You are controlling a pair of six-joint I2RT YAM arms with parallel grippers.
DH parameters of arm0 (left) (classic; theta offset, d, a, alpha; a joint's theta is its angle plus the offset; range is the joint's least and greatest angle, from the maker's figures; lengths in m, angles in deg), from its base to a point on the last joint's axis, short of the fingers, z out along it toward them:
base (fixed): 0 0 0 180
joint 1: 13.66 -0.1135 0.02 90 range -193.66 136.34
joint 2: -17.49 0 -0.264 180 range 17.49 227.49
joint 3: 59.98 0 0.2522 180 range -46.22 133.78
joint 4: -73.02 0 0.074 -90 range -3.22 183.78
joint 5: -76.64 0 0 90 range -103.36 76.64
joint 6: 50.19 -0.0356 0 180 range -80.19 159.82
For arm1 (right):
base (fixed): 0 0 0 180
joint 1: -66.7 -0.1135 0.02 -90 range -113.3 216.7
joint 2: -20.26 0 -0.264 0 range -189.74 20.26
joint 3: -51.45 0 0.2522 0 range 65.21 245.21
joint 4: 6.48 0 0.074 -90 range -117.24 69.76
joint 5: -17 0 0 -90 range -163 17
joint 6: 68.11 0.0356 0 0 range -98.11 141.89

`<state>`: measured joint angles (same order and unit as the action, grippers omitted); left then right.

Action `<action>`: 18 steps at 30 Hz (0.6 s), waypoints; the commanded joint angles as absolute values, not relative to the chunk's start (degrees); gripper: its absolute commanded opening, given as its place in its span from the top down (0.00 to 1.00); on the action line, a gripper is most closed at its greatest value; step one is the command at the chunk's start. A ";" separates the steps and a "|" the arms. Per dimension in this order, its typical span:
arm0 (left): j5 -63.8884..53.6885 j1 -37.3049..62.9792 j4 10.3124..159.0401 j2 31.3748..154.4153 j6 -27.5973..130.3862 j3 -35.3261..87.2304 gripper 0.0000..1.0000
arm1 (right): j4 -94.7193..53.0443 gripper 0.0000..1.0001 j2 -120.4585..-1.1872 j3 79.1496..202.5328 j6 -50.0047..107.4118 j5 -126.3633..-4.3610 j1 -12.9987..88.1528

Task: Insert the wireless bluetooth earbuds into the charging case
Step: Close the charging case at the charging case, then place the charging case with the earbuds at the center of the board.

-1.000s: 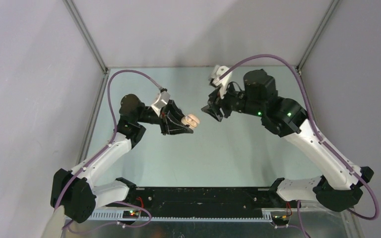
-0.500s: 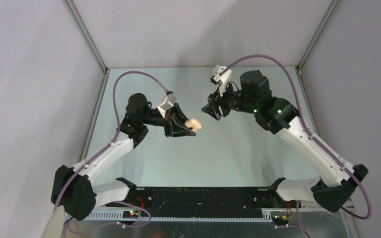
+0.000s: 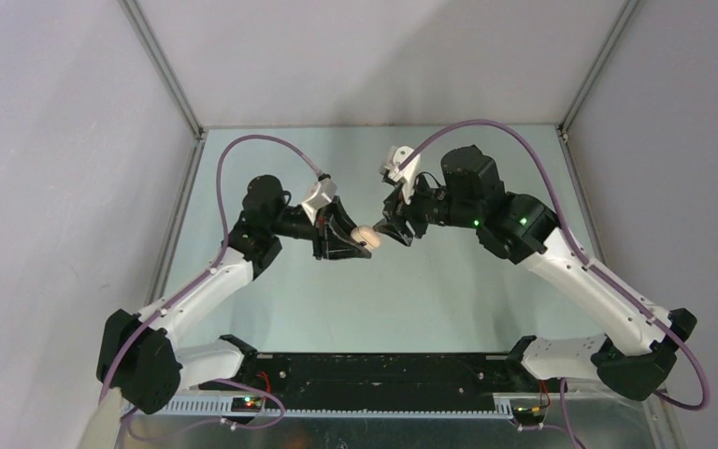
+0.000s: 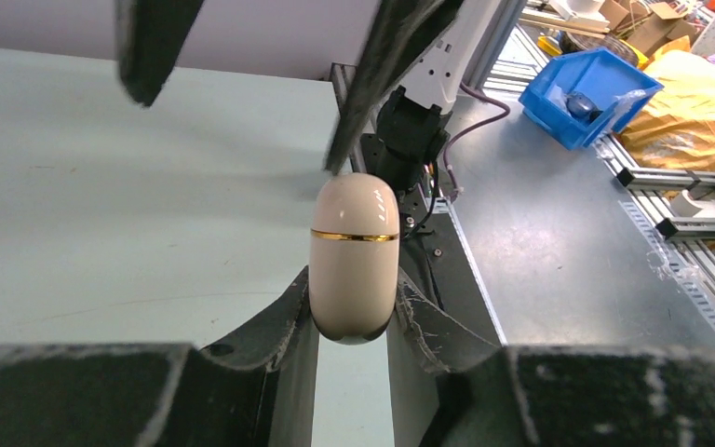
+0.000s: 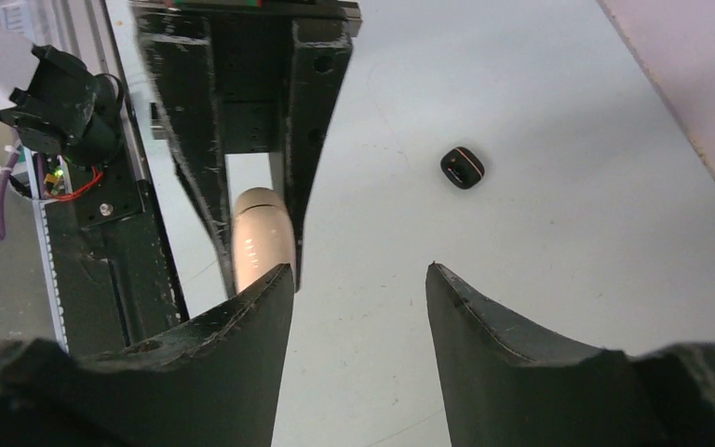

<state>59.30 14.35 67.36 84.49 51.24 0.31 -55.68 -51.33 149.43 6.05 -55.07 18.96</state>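
Note:
My left gripper point(image 4: 352, 312) is shut on the lower end of a beige charging case point(image 4: 354, 251) with a thin gold band, closed and held up off the table. From above, the case point(image 3: 365, 234) pokes out of the left gripper point(image 3: 348, 240) toward the right gripper point(image 3: 393, 230). My right gripper point(image 5: 358, 275) is open with nothing between its fingers. Its left fingertip is just in front of the case point(image 5: 263, 233), and the case is not between the jaws. No earbuds show in any view.
A small black pebble-like case point(image 5: 463, 168) with a thin orange seam lies on the pale table point(image 3: 449, 281) beyond the right gripper. The enclosure's metal frame posts point(image 3: 164, 70) rise at the back corners. A blue bin point(image 4: 588, 93) sits off the table.
My right gripper has swung left and down until its fingertips almost meet the held case. The left gripper has moved slightly right with the case and stays shut.

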 commanded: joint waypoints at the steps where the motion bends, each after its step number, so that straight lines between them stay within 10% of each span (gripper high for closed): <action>1: 57.05 14.29 67.01 84.97 49.64 3.41 0.98 | -55.20 0.40 -48.97 150.02 5.39 -54.35 18.31; 9: 53.65 14.30 72.99 85.46 45.88 5.06 0.94 | -52.23 0.33 -46.13 149.06 5.02 -66.67 22.16; 12: 49.84 14.42 76.32 87.37 44.20 6.75 0.93 | -48.21 0.03 -42.67 145.53 5.76 -71.51 26.97; 18: 46.43 15.04 80.07 95.71 42.91 12.52 0.93 | -39.07 0.01 -30.68 131.74 9.51 -69.80 41.39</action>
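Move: The charging case, already shut, is pinched in the left fingers, its middle about 2 cm to the right of the left hand point and level with it. From the right hand the charging case is some 4 cm left, 3 cm back and perhaps 1 cm lower, close by one fingertip. The black case lies on the table about 16 cm ahead of the left hand, 9 cm to its left and roughly 26 cm below. The closed charging case stays in the left hand's steady grip and is carried about 5 cm forward, slowly at first and then faster, turning slightly counter-clockwise. The right hand leaves the lid end: it lifts about 1 cm, then sweeps some 12 cm right and half as far forward, away from the case, swinging about 30 degrees clockwise as its fingers spread from half to fully open. ##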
